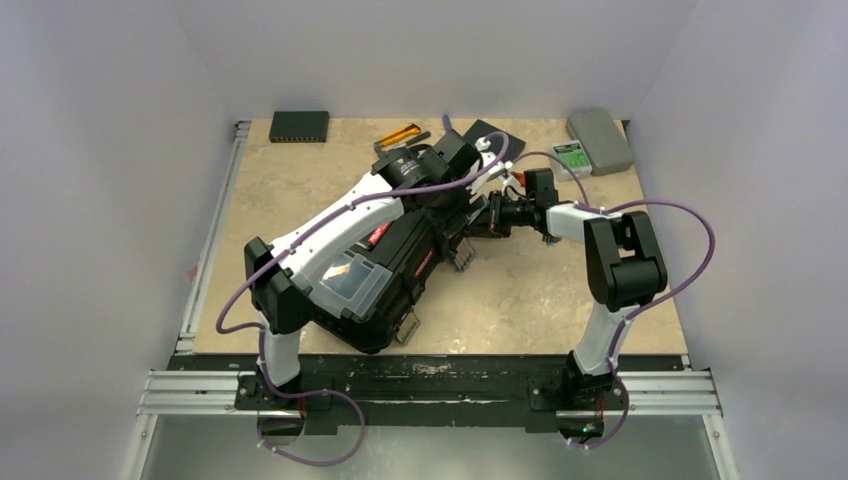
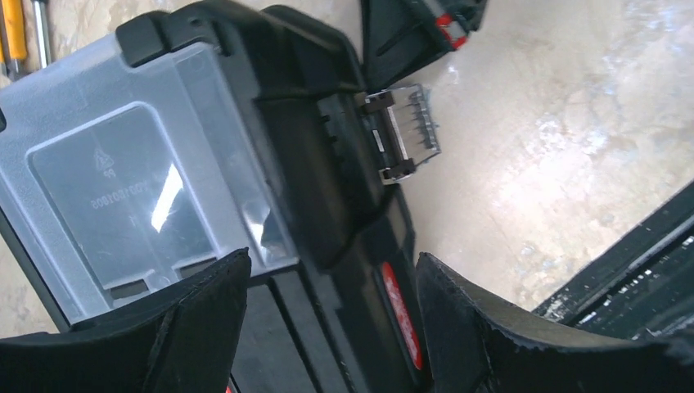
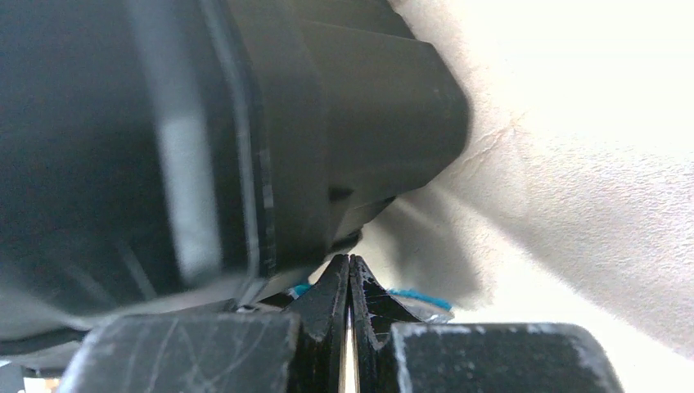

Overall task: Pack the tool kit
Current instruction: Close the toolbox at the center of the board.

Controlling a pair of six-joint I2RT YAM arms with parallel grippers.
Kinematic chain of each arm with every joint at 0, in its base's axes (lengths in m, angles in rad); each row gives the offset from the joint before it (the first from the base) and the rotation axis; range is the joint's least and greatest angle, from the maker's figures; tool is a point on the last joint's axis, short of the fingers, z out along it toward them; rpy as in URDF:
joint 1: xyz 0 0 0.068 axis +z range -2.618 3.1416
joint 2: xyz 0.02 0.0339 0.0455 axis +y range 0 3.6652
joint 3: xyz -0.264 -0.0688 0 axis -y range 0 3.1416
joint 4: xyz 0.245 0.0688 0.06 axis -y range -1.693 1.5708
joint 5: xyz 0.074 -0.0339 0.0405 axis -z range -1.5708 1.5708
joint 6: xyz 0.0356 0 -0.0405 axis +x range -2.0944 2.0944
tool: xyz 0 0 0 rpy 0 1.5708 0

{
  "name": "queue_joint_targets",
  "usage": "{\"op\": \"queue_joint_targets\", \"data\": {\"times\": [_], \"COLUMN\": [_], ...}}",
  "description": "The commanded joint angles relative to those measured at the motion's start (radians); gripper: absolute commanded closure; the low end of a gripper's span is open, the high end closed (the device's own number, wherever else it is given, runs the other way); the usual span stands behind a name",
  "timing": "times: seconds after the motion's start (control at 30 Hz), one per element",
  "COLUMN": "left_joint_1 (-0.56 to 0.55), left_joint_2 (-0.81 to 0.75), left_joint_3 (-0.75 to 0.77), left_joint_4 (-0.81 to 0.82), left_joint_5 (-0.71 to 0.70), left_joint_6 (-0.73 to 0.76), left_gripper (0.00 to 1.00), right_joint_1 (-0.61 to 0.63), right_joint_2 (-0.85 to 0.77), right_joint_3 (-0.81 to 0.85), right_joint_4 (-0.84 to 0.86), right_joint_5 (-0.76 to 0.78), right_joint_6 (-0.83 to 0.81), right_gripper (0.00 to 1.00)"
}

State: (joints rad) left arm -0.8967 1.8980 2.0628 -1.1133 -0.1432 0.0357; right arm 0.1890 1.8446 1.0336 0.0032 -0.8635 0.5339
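The tool kit point(image 1: 385, 262), a large black toolbox, lies at an angle on the table's left middle. Its clear-lidded compartment point(image 2: 139, 188) takes up the left part of the left wrist view. My left gripper point(image 2: 331, 262) hangs over the lid with its jaws wide apart, open, astride the black handle. The handle's red mark point(image 2: 401, 311) lies close beside the right finger. From above, the left gripper point(image 1: 445, 195) is largely hidden by its own wrist. My right gripper point(image 3: 349, 264) is shut with nothing in it, its tips against the toolbox's dark end wall point(image 3: 245, 131); from above, the right gripper point(image 1: 497, 215) sits at the box's far right end.
A yellow-and-black hand tool point(image 1: 400, 135) lies behind the toolbox, its yellow handle point(image 2: 15, 29) at the left wrist view's corner. A flat black box point(image 1: 299, 125) sits at the back left, a grey case point(image 1: 600, 140) at the back right. A metal latch point(image 2: 405, 131) sticks out from the toolbox's side.
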Motion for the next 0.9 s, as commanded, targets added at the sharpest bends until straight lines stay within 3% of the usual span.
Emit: {"op": "queue_joint_targets", "data": {"times": [0.0, 0.27, 0.43, 0.87], "left_joint_1": [0.045, 0.069, 0.087, 0.095], "left_joint_2": [0.006, 0.001, 0.003, 0.008], "left_joint_3": [-0.011, -0.015, -0.019, -0.015], "left_joint_4": [0.021, 0.033, 0.036, 0.046], "left_joint_5": [-0.012, 0.03, 0.036, 0.048], "left_joint_6": [-0.026, -0.052, -0.052, -0.051], "left_gripper": [0.28, 0.28, 0.28, 0.28], "right_joint_1": [0.03, 0.059, 0.093, 0.102], "right_joint_2": [0.071, 0.237, 0.238, -0.032], "right_joint_3": [0.022, 0.147, 0.093, -0.167], "right_joint_4": [-0.009, 0.004, 0.007, 0.039], "right_joint_5": [-0.033, 0.029, 0.018, -0.023], "right_joint_6": [0.028, 0.044, 0.011, -0.022], "right_gripper": [1.0, 1.0, 1.0, 1.0]}}
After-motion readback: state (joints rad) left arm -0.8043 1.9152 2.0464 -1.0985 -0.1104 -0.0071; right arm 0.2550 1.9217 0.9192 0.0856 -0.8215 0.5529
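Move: The toolbox's middle lies some 7 cm back, 8 cm left and 12 cm below the left hand, which is over the far half of the lid. Its far latch, hanging open, is about 6 cm right, 3 cm back and 9 cm below. From the shut right fingers, the toolbox's middle is roughly 17 cm left, 9 cm back and 4 cm up, the far latch 5 cm back, 3 cm left and 4 cm up, the wrench 14 cm ahead, 6 cm right and 7 cm below. Sink the right gripper, still shut, about 6 cm from the raised latch side of the toolbox, easing left as it drops, then draw it back some 4 cm, low along that side. Meanwhile bring the left gripper forward and left with a slight dip onto the far half of the lid, fingers staying open, and then let it creep only slightly farther. ##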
